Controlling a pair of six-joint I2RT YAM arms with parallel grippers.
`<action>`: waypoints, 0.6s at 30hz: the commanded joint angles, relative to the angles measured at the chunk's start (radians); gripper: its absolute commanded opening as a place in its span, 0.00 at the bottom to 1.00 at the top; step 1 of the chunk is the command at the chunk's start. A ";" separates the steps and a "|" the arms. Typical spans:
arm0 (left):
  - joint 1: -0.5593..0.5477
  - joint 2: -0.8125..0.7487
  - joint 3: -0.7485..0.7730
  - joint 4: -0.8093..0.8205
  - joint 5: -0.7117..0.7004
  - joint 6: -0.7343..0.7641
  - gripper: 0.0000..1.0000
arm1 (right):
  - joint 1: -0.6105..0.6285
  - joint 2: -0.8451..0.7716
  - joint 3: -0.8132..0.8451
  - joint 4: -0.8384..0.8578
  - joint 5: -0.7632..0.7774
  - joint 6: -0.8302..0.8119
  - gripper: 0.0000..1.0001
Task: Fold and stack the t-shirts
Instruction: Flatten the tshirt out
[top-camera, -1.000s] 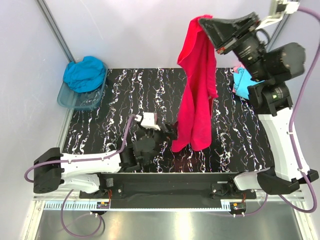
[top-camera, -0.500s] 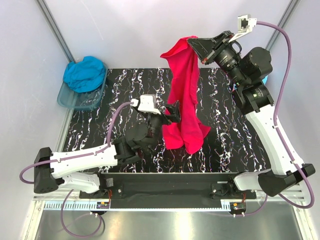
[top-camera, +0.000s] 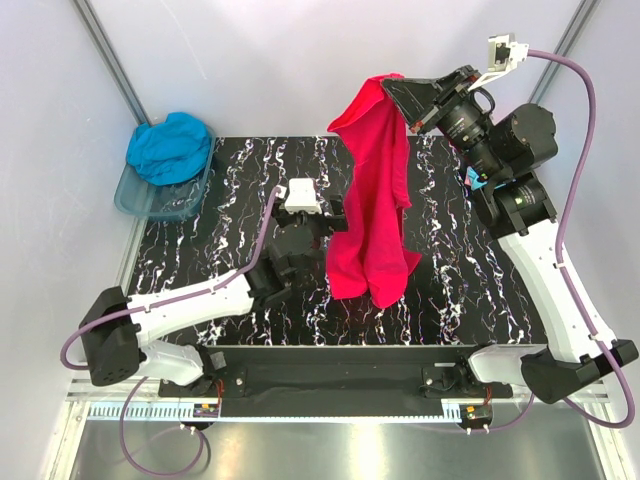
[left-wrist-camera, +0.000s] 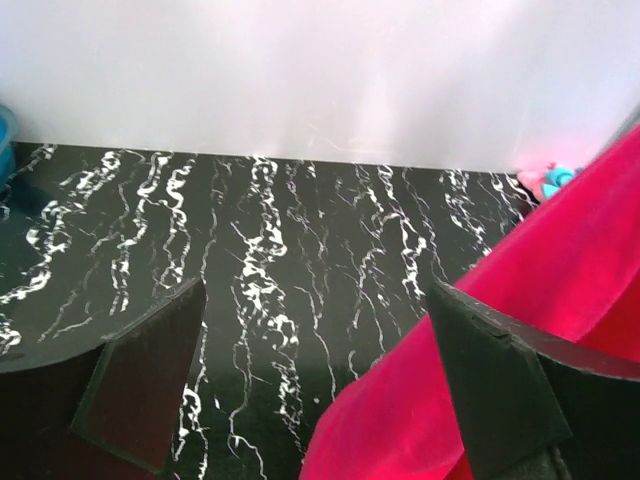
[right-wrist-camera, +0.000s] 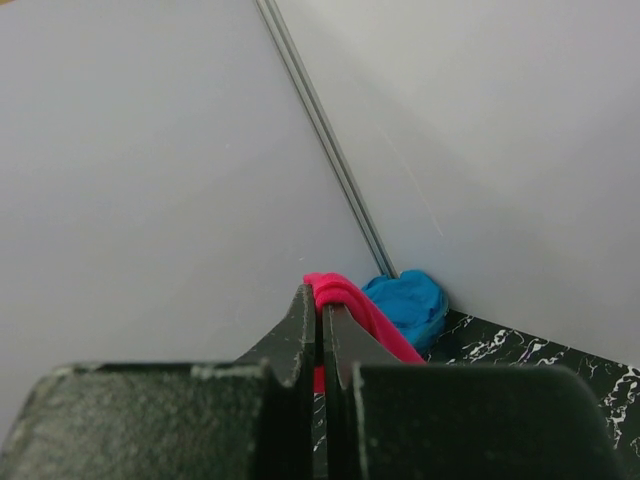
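The bright pink-red t-shirt (top-camera: 375, 200) hangs lengthwise from my right gripper (top-camera: 392, 88), which is raised high over the back of the table and shut on the shirt's top fold (right-wrist-camera: 350, 300). The shirt's lower end rests bunched on the black marbled table (top-camera: 200, 250). My left gripper (top-camera: 337, 216) stands open well above the table, right at the shirt's left edge. In the left wrist view the red cloth (left-wrist-camera: 520, 340) reaches in between the fingers beside the right finger (left-wrist-camera: 500, 390). A teal-blue t-shirt (top-camera: 170, 145) lies crumpled in the tub.
The clear bluish tub (top-camera: 135, 205) stands at the table's back left corner. Light cyan cloth (left-wrist-camera: 562, 178) and pale pink cloth (left-wrist-camera: 545, 172) lie at the back right, mostly hidden behind the right arm (top-camera: 520, 200). White walls close in the back and sides.
My right gripper came down from close to the camera and lowered the shirt until its end rested on the table. My left arm reached forward to the shirt's left edge.
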 joint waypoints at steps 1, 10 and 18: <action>-0.001 -0.018 0.004 0.019 0.042 -0.037 0.99 | 0.007 -0.017 0.019 0.064 0.009 -0.023 0.00; -0.007 -0.157 -0.022 -0.026 0.105 -0.080 0.98 | 0.009 0.005 0.004 0.076 0.007 -0.015 0.00; -0.030 -0.158 0.007 -0.063 0.256 -0.164 0.98 | 0.009 0.026 0.001 0.082 0.006 -0.006 0.00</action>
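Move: From the open left gripper, the hanging red t-shirt's left edge is about 5 cm to the right and 5 cm ahead, at about the same height. The right gripper pinching the shirt's top is some 13 cm to the left gripper's right and 28 cm above it. The basket lies roughly 22 cm ahead and 36 cm left, the folded pile 25 cm ahead and 40 cm right, both far below. From the right gripper, that edge is about 5 cm ahead, 8 cm left and 28 cm down. Pause, then raise the open left gripper about 4.5 cm beside the t-shirt's left edge while drawing it back some 3 cm, turning it about 10 degrees clockwise and rolling its left side down by a similar amount. Leave its fingers open. Keep the right gripper shut on the shirt's top, holding it aloft and letting it ease only about a centimetre forward and down at the end. ##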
